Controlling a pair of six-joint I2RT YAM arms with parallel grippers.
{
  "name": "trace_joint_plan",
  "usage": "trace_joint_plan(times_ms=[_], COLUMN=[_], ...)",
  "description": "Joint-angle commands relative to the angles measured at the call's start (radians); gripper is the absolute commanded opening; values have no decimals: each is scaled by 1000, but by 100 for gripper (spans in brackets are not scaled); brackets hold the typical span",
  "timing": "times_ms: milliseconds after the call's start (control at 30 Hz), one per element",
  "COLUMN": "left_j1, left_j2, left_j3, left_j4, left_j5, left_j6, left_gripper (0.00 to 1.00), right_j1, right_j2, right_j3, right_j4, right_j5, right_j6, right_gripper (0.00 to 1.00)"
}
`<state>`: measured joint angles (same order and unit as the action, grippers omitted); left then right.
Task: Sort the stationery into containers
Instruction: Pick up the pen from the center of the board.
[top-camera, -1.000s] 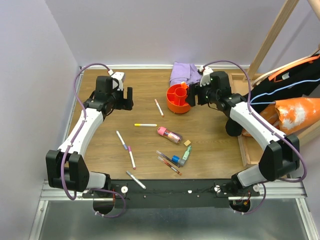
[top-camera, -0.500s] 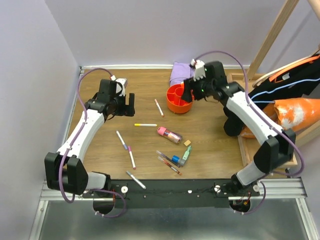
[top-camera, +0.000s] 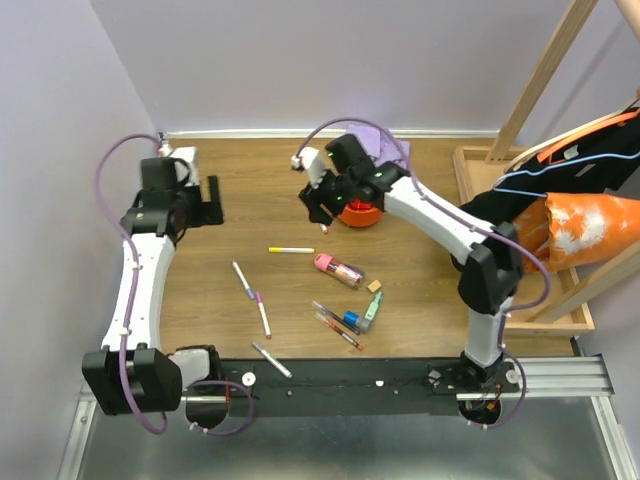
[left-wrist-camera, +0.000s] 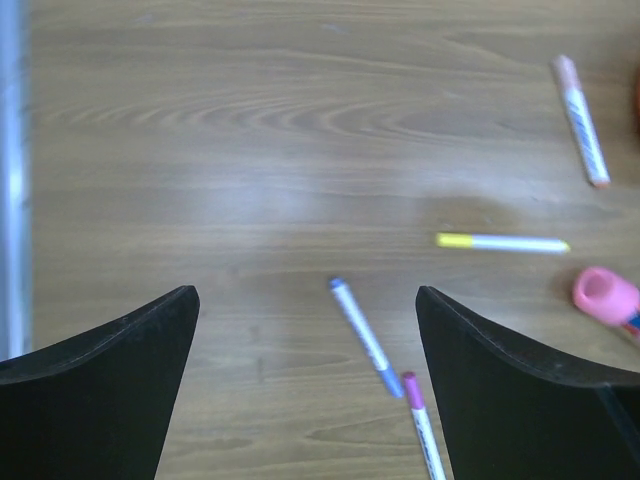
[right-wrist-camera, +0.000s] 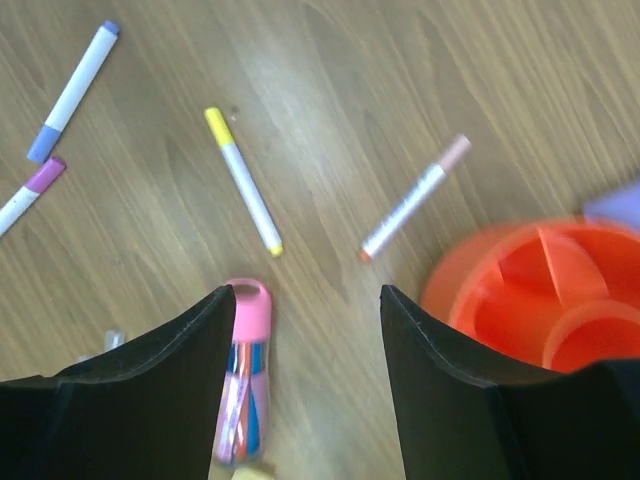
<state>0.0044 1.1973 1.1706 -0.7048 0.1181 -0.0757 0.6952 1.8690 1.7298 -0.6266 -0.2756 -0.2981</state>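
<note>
The orange divided cup (top-camera: 362, 214) stands at the far middle of the table, half hidden by my right arm; the right wrist view shows it (right-wrist-camera: 540, 290) at the right. My right gripper (top-camera: 318, 205) is open and empty, just left of the cup. In its wrist view (right-wrist-camera: 306, 295) a pink-capped white pen (right-wrist-camera: 415, 198), a yellow-tipped pen (right-wrist-camera: 243, 180) and the pink tube (right-wrist-camera: 243, 380) lie below. My left gripper (top-camera: 208, 200) is open and empty at the far left. Its wrist view (left-wrist-camera: 305, 300) shows a blue-capped pen (left-wrist-camera: 360, 338) and a magenta-capped pen (left-wrist-camera: 422, 420).
More stationery lies mid-table: a tan eraser (top-camera: 375, 286), a mint highlighter (top-camera: 371, 310), red pens (top-camera: 335, 325) and a grey pen (top-camera: 271, 360) near the front rail. The lilac cloth (top-camera: 385, 137) lies behind the cup. A wooden tray (top-camera: 468, 165) and an orange bag (top-camera: 590, 225) stand at the right.
My right gripper has swung left from the cup's right side across to its left side. My left gripper has pulled back toward the far left wall. The stationery has not moved.
</note>
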Motion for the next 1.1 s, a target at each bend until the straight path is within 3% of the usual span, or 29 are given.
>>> trace_joint_plan(times_ms=[0,133,267,733,1067], left_j1=[156,274,311,316,319], left_j2=[-57,-91,-117,-235,-237], left_j3=[3,-54,-95,-190,-203], left_j4=[-102,-96,-94,-79,-70], left_j5=[-28,-11,-6,-14,-15], left_j6=[-64,-114,-151,-145,-145], left_gripper=[99,99,99,99,99], right_j1=[73,131,177,208,208], right_j2=[136,295,389,535,598], right_j3=[143,258,318,361,389], right_j4=[-35,-38,-24,1,-50], right_j5=[-49,-7,10,56,-20], right_j6=[-157,-179,-205,-322,-348], right_gripper=[66,68,67,63,62])
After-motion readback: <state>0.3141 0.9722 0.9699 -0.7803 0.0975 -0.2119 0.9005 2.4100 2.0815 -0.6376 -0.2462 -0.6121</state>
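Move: The yellow-capped pen lies on the board about 10 cm to the right hand's left, 2 cm nearer the base and some 18 cm below. The pink pencil case is around 7 cm back and 1 cm to the hand's right, the red-tipped marker roughly 6 cm ahead and 4 cm left, both also far below. For the left hand that pen is about 17 cm to its right, nearly level fore and aft, some 20 cm below. The yellow-capped pen is approached from above: the right hand swings left about 12 cm while sinking, then goes almost straight down, some 15 cm in all, slowing to hover with its part-open fingers straddling the pen's line. The wrist turns about 25 degrees counter-clockwise to match the pen. Meanwhile the left hand clears off left and back. ##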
